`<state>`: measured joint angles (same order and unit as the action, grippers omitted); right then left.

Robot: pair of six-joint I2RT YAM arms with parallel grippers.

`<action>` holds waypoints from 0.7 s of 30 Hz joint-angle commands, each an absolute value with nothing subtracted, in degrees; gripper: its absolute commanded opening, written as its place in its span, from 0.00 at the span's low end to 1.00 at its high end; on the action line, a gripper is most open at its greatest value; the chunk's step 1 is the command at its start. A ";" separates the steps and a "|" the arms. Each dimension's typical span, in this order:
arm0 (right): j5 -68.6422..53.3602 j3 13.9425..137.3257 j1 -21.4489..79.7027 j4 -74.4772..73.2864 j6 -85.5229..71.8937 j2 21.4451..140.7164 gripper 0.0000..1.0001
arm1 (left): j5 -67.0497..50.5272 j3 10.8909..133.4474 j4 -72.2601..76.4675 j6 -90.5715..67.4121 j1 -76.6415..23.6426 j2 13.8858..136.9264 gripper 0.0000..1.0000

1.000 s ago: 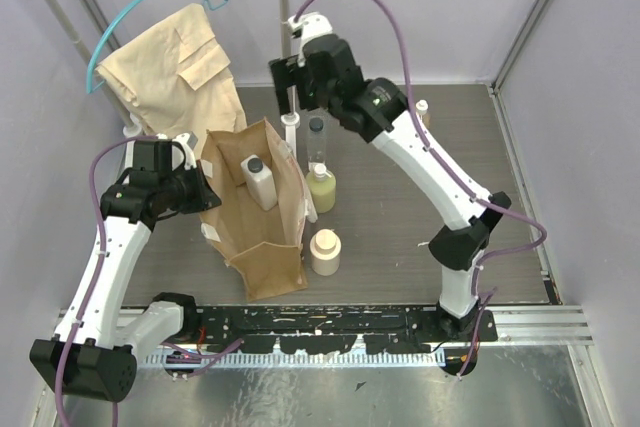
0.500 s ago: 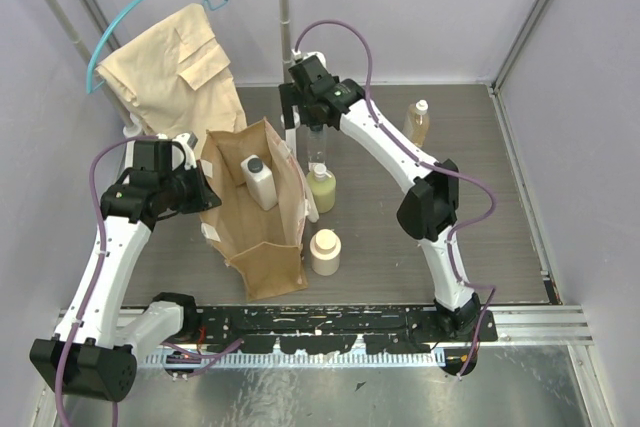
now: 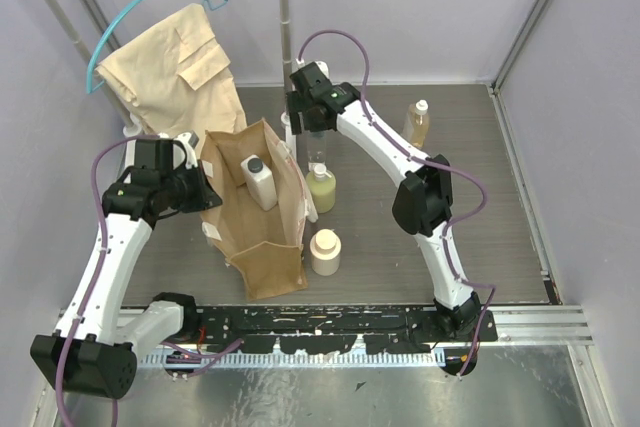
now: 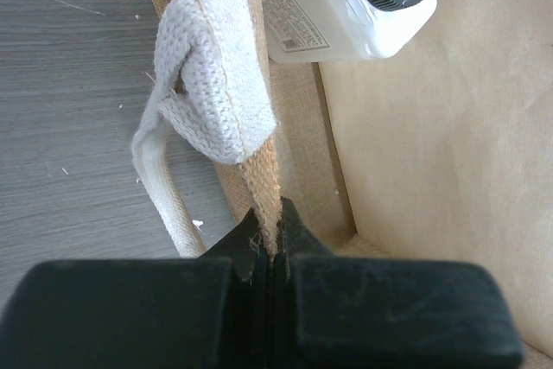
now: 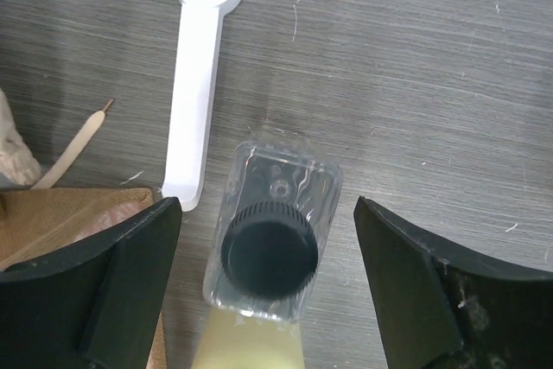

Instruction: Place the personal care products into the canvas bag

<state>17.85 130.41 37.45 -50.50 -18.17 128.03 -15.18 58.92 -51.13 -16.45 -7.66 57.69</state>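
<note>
The tan canvas bag stands upright with a white dark-capped bottle inside it. My left gripper is shut on the bag's rim, just below the pale strap handle; the white bottle lies beyond the rim. My right gripper is open, and its jaws straddle the clear dark-capped bottle with a gap on each side. Just in front of it stands the yellow-green bottle. The squat cream bottle sits right of the bag. The amber bottle stands at the back right.
A beige garment hangs on a teal hanger from the rack at the back left. The rack's white foot lies just left of the clear bottle. The bag's corner is beside my right gripper's left finger.
My right gripper has come down from above over the clear bottle, which now stands between its jaws. The left gripper and the bag have stayed put.
</note>
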 commanded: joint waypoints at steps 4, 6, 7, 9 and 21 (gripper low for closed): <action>17.52 129.75 36.39 -47.66 -18.76 129.57 0.76 | -15.83 57.86 -50.90 -15.12 -7.81 59.10 0.00; 17.44 129.17 36.31 -47.22 -18.73 129.64 0.75 | -15.88 57.68 -50.64 -15.04 -7.78 59.37 0.00; 17.40 129.00 36.25 -47.08 -18.72 129.77 0.74 | -15.86 57.63 -50.56 -15.06 -7.79 59.48 0.00; 17.40 128.76 36.18 -47.04 -18.56 129.87 0.73 | -15.98 57.49 -50.42 -15.11 -7.82 59.82 0.00; 16.99 128.49 35.90 -46.79 -17.09 131.37 0.50 | -16.17 56.93 -49.75 -15.12 -7.82 60.13 0.00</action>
<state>16.73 128.35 36.25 -48.21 -17.87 131.55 -16.01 58.74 -49.56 -16.14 -7.66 59.13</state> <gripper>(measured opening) 0.574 0.047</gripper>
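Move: The clear bottle stands upright just under my right hand, about 1 cm ahead, its middle some 8 cm below my finger pads. The green pump bottle is about 10 cm nearer my base than the clear bottle, and the white stand foot roughly 6 cm to its left and 3 cm farther out. The bag's middle lies about 17 cm back and 12 cm left of my right hand. From my left hand the clear bottle is some 20 cm ahead and 20 cm right. I sink my open right hand about 4 cm straight down over the dark cap, quickly at first and then almost stopping, so that the fingers straddle the clear bottle's upper body. I narrow the fingers from nearly wide open to a little over half, bringing the pads in against the bottle's sides. ##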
